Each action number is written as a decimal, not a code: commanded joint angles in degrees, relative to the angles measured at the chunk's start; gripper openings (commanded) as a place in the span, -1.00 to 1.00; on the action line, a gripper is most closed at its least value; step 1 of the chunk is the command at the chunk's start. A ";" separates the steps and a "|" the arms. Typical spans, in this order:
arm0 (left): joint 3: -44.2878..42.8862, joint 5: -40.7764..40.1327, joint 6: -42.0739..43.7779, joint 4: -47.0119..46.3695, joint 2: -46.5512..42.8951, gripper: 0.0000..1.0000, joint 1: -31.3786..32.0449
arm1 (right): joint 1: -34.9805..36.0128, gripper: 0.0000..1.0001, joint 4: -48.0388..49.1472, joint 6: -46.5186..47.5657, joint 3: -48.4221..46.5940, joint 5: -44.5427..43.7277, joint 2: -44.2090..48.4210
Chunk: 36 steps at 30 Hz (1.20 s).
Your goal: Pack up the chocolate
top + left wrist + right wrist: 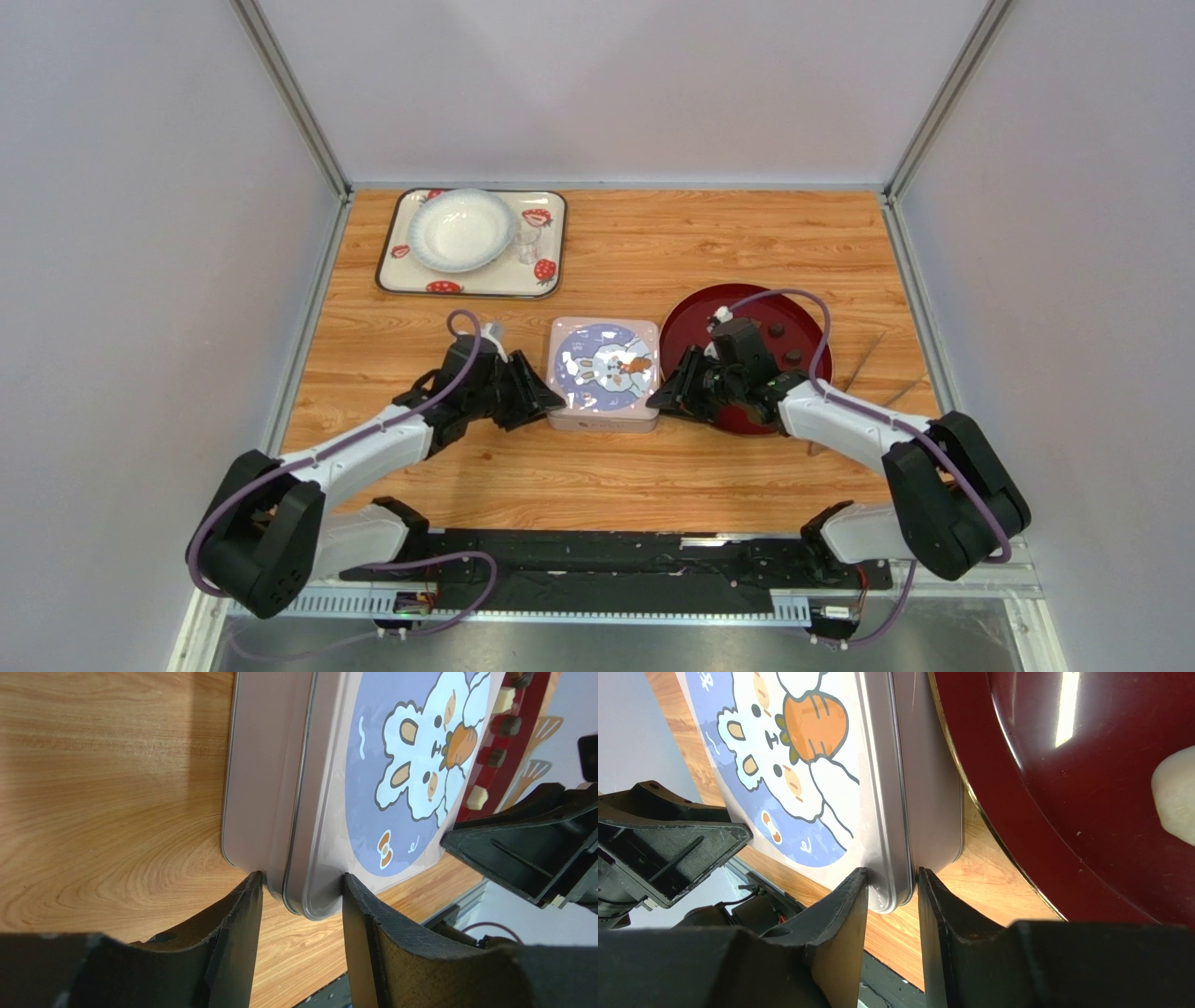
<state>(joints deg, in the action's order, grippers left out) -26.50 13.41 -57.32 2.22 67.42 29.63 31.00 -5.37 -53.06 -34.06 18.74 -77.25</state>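
A square grey tin (603,371) with a blue rabbit picture on its lid lies in the middle of the table. My left gripper (550,396) is closing on its near left corner, one finger low on the base wall (267,798) and the other on the lid top (365,812). My right gripper (892,882) pinches the lid's rim (882,812) at the near right corner. The chocolate (776,336), dark and cream pieces (477,796), lies on a dark red plate (701,315) just right of the tin. One cream piece (1176,794) shows in the right wrist view.
A strawberry-patterned tray (407,273) at the back left carries a white bowl (460,228) and a small glass (526,245). Grey walls enclose the table on three sides. The red plate's rim (990,812) lies close to the tin's right wall.
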 commanded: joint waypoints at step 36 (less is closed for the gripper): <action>-25.88 -17.36 19.17 32.93 5.26 -0.85 10.01 | 3.62 -0.40 -21.44 13.68 -12.52 -12.06 6.32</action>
<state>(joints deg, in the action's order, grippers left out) -48.93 -0.64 -41.25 33.30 70.89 38.68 33.63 -25.02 -41.56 -44.07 9.45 -72.53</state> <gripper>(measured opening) 0.139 0.327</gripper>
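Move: The closed tin lies between the two hands, its near corners between their fingers. Its middle is about 6 cm ahead and 7 cm to the right of the left hand, and about 6 cm ahead and 7 cm to the left of the right hand, 3 cm below each. The red plate's middle lies some 12 cm right and 7 cm ahead of the right hand, with a white chocolate about 7 cm right and 2 cm ahead of that hand, both roughly 5 cm lower. Up and outward, both hands come off the tin's near corners. The left rises about 6 cm while swinging 3 cm left, then curves back right and down to hover by its corner, fingers closing almost shut on nothing and wrist rolling some 25 degrees to point more steeply down. The right lifts about 3 cm and drifts 2 cm right, tilting steeper, gap unchanged. ##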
